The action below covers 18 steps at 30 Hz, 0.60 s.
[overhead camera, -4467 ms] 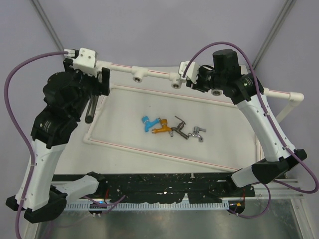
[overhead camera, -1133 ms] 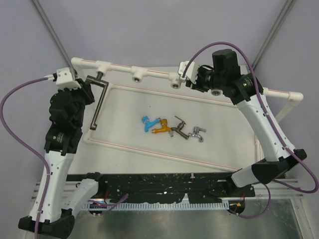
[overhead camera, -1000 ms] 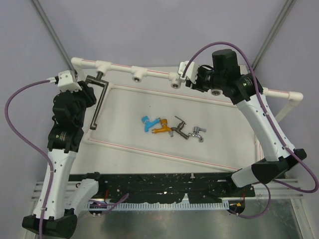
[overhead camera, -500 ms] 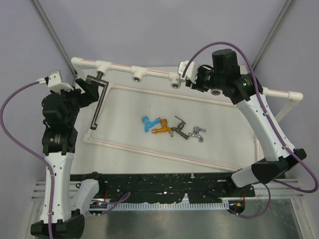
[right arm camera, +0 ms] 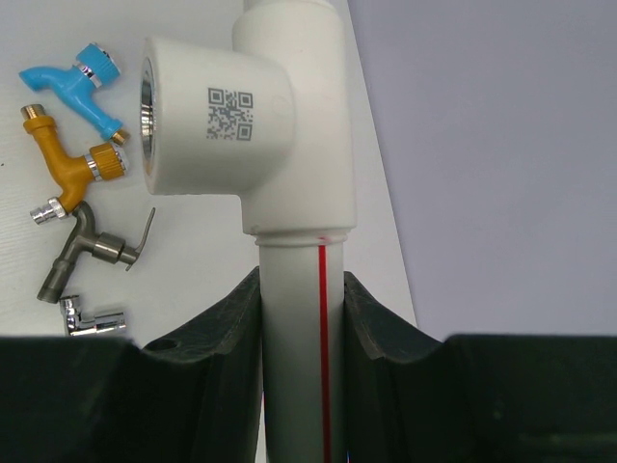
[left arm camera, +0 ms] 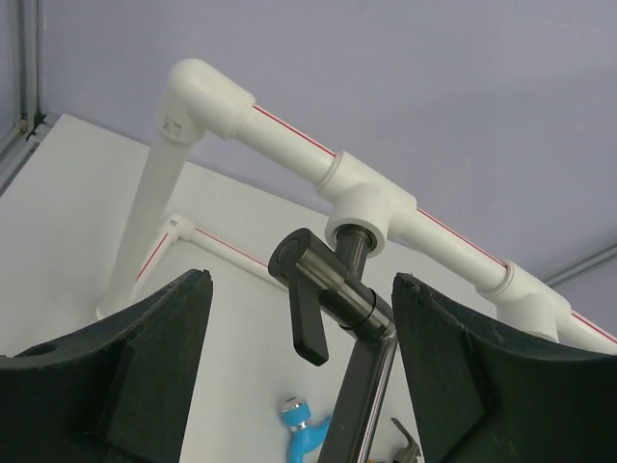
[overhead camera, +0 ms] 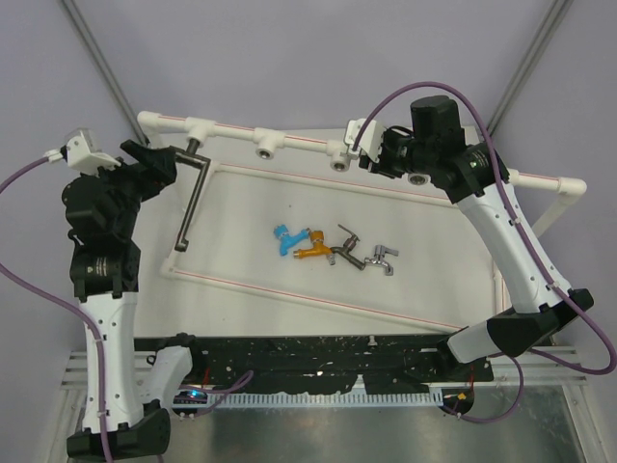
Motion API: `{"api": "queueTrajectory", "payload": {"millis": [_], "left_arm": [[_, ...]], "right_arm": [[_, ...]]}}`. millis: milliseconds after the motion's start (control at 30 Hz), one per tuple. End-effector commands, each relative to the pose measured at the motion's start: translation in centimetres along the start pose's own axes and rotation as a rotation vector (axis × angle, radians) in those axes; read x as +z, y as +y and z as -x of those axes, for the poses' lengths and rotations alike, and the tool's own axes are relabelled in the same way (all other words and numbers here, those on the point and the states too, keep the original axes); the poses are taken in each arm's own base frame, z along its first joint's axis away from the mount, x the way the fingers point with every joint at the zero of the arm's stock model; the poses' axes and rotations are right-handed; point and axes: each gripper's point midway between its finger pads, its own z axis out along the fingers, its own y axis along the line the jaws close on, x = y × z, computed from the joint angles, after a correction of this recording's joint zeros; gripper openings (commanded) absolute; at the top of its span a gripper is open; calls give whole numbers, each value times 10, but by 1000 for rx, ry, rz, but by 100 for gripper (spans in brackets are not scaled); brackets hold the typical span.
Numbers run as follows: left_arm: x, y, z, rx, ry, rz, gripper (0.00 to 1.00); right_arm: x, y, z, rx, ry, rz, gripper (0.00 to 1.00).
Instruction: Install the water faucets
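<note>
The large dark-grey faucet (overhead camera: pixel 192 183) stands screwed into the leftmost socket of the white pipe frame (overhead camera: pixel 231 130), its long arm pointing toward me. My left gripper (overhead camera: pixel 164 164) is open just left of it. In the left wrist view the faucet's body (left arm camera: pixel 342 294) sits between the spread fingers without touching them. Four small faucets lie mid-table: blue (overhead camera: pixel 283 238), orange (overhead camera: pixel 310 249), dark metal (overhead camera: pixel 345 247) and chrome (overhead camera: pixel 383 258). My right gripper (overhead camera: pixel 381 157) is shut on the frame's top pipe (right arm camera: pixel 294 338), just below a tee with a QR label (right arm camera: pixel 231 125).
Open brass-lined sockets (overhead camera: pixel 265 148) (overhead camera: pixel 339 162) face the table along the top pipe. The frame's lower pipe (overhead camera: pixel 308 299) runs diagonally across the white table. A black rail (overhead camera: pixel 318 362) crosses the near edge between the arm bases.
My left gripper has drawn back to the left from the large dark-grey faucet. The faucet stays in its socket. The right arm has not moved.
</note>
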Motion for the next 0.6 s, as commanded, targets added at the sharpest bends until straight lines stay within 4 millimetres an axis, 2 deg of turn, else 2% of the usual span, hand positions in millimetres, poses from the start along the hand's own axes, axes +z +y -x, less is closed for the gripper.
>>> {"api": "queueTrajectory", "payload": {"millis": [0, 267, 367, 500, 567], "left_arm": [[1, 7, 9, -45, -48, 43, 77], [-4, 40, -32, -79, -25, 125, 58], [-6, 51, -37, -97, -46, 163, 52], [-4, 55, -41, -122, -64, 167, 52], [-3, 54, -39, -132, -69, 155, 59]], "right_arm": [[29, 39, -2, 77, -41, 164, 5], [31, 40, -2, 79, -45, 169, 5], [32, 40, -2, 83, -44, 172, 5], [30, 39, -1, 79, -46, 168, 5], [30, 40, -1, 79, -46, 168, 5]]}}
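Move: The left hand, empty and well open, faces the dark faucet's hanging lever, which is about 5 cm ahead, 1 cm to the right and 4 cm below. The tee holding that faucet is some 10 cm ahead and 6 cm right, about level; the rail's corner elbow is roughly 14 cm ahead and 5 cm left; the next tee is 7 cm ahead and 17 cm right. From the right hand, the lever lies about 38 cm left, nearly level forward and 5 cm lower. Straight down for most of the way, about 5 to 6 cm with a slight drift to the left, the left hand sinks in front of the faucet to the lever's height, its left side dipping some 5 degrees. On the way the fingers close part-way, and the right finger comes up close beside the lever without a clear grip. The right hand keeps its hold on the rail. ##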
